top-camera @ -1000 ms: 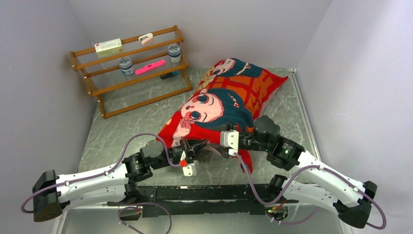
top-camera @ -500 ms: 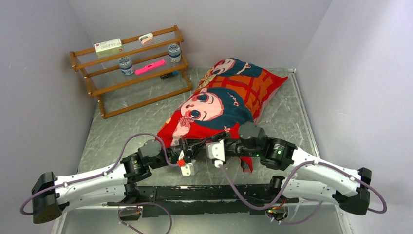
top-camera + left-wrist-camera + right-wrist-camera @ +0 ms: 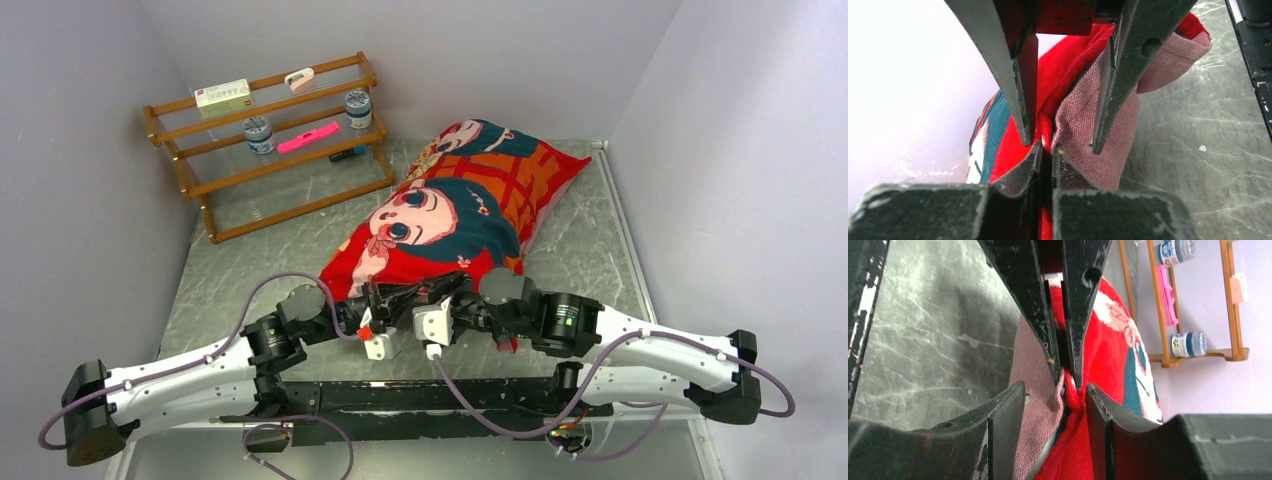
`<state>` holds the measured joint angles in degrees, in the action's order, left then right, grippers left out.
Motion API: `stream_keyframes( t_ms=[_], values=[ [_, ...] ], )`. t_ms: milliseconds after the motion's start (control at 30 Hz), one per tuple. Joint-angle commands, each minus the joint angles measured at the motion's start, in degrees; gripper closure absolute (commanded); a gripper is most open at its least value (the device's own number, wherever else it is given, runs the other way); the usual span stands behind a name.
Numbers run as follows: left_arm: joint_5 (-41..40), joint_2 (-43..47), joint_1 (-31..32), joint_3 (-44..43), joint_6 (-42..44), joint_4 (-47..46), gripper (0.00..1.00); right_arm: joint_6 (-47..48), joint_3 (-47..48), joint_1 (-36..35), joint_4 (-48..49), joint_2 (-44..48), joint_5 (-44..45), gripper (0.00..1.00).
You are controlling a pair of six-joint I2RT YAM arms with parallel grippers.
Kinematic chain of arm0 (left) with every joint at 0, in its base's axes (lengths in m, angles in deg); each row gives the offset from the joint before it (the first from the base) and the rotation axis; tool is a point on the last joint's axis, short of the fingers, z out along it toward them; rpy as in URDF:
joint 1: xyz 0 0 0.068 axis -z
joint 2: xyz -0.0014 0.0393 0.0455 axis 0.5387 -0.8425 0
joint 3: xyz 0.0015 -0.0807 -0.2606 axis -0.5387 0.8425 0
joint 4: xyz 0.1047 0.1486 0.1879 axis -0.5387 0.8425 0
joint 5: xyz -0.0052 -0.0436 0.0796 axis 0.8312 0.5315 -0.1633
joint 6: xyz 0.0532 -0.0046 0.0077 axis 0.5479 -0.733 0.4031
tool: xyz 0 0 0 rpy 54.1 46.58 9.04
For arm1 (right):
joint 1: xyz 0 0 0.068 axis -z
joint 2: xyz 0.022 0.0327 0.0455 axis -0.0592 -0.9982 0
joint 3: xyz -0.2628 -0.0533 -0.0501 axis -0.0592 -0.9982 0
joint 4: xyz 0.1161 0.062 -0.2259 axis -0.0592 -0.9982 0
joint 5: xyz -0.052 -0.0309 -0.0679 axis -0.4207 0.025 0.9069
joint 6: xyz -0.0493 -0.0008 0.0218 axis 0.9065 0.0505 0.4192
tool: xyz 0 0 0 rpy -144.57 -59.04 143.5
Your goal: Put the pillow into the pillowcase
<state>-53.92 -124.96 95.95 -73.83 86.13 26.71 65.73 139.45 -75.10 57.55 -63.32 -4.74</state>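
The red pillowcase with cartoon girl faces lies plump and diagonal on the table, its open end near the arms. The pillow is hidden. My left gripper is shut on the case's hem, where red cloth and the paler pink reverse meet. In the top view it sits at the case's near end. My right gripper faces it from the right, open, with the same bunched hem between its fingers. Its tips stand level with the left gripper's tips.
A wooden rack stands at the back left with jars, a pink item and a white box. Grey walls close in on both sides. A black rail runs along the near edge between the arm bases.
The right gripper has turned and come down a little beside the left gripper at the hem, its jaws narrowing slightly. The left arm and the case's near end shifted a little left.
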Motion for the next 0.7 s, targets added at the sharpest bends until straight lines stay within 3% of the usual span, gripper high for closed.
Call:
stream_keyframes(
  t_ms=[0,300,500,667],
  values=[
    [1.7,2.1,-0.6,-4.2,0.6,-4.8,0.95,1.0,2.7,-0.5,-2.0,0.0,4.4,0.51],
    [2.9,1.6,-0.9,-4.7,0.3,-4.3,0.95,3.1,1.9,-1.6,2.1,-0.6,6.0,0.79],
    [5.7,1.1,-1.2,-4.8,-0.9,-4.0,0.95,5.9,-1.1,-1.6,10.4,-0.1,6.5,1.0],
    [7.9,-0.1,-1.6,-5.9,-1.6,-1.0,0.93,8.3,-4.4,-1.6,19.0,1.9,5.3,1.0]
  ],
)
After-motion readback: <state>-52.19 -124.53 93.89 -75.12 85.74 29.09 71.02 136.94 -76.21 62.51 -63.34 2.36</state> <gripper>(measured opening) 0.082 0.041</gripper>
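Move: The pillowcase's open edge, red layer against pink, stands about 2 cm ahead and 1 cm to the left of my right hand, at its height, between its half-open fingers. My left hand already pinches that edge; the free spot lies some 2 cm to its right. From my right hand the printed face is about 18 cm ahead, 3 cm left and 10 cm down, the hanging corner 6 cm back, 16 cm right and lower. I close my right fingers from half open to shut, pinching the red and pink layers together right beside my left fingertips. Meanwhile I ease that hand forward about 2 cm onto the edge and roll it some 10 degrees, its front side lifting. My left hand stays in place, keeping its pinch. ##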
